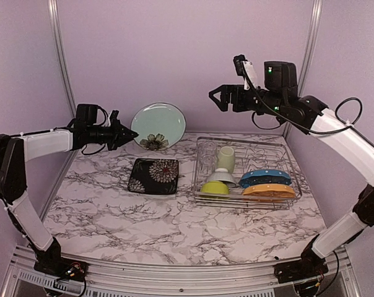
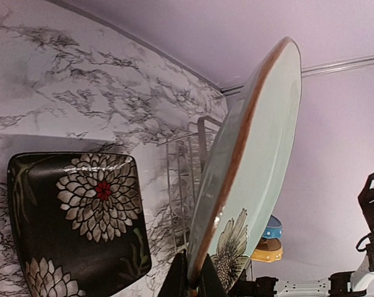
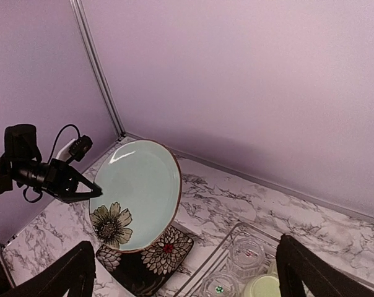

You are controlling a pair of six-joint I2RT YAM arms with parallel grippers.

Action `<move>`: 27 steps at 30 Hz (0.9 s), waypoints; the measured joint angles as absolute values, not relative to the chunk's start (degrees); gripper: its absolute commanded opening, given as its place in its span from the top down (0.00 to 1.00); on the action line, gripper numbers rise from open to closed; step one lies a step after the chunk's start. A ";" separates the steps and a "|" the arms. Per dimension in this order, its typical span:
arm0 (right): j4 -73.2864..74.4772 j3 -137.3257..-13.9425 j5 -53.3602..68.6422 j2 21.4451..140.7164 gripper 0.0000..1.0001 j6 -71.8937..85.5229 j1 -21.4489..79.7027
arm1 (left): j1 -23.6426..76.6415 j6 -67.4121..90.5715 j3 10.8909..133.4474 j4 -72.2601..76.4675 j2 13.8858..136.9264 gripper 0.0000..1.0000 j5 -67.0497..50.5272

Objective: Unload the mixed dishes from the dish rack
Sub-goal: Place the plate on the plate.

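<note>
My left gripper is shut on the rim of a pale blue flowered plate, holding it on edge in the air over the table's back left. In the left wrist view the jaws pinch the brown rim of this plate. My right gripper hangs open and empty, high above the dish rack. The rack holds two clear glasses, a pale green mug, a small white bowl, a lime green bowl, a blue dotted plate and an orange dotted plate.
A dark square plate with white flowers lies flat on the marble table left of the rack, below the held plate. Purple walls close in the back and both sides.
</note>
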State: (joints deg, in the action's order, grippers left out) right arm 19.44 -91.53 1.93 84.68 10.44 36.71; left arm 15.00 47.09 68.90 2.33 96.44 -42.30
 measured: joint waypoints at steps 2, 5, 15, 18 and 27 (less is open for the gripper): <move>21.28 -92.20 0.86 84.31 0.02 8.88 36.34 | 14.20 46.11 68.93 -0.75 98.08 1.00 -41.17; 23.79 -92.44 -0.23 83.42 0.02 7.18 35.57 | 13.87 44.88 68.86 -5.23 100.49 1.00 -39.51; 27.16 -91.37 -2.11 78.94 0.02 5.45 34.59 | 13.98 42.02 67.64 -11.60 106.21 1.00 -37.93; 27.57 -91.22 -2.11 78.85 0.02 5.28 34.59 | 13.98 41.28 67.64 -12.34 106.87 1.00 -37.91; 27.99 -91.13 -2.04 79.02 0.02 4.29 34.57 | 13.98 40.71 67.61 -13.08 108.97 1.00 -37.78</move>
State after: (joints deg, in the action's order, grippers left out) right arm 27.99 -91.13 -2.04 79.02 4.29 34.57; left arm 13.98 40.71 67.61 -13.08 108.97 -37.78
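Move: The left hand already holds the pale green plate alone, by its left rim, and carries it above the black square plate, whose middle lies about 2 cm ahead, 7 cm to the right and 21 cm below. The lime bowl is some 38 cm right and 6 cm back; the dish rack's middle is about 55 cm right and 3 cm farther out. From the empty right hand the black plate lies roughly 28 cm left, 7 cm ahead and far below. Straight down for the most part, some 15 cm, quick at first and then easing, the left hand lowers the pale green plate towards the black plate, keeping its pinch on the rim and tipping its fingers further down while its left side rises, about 25 degrees in all. The open right hand draws off about 5 cm to the right, staying high, then stops. ##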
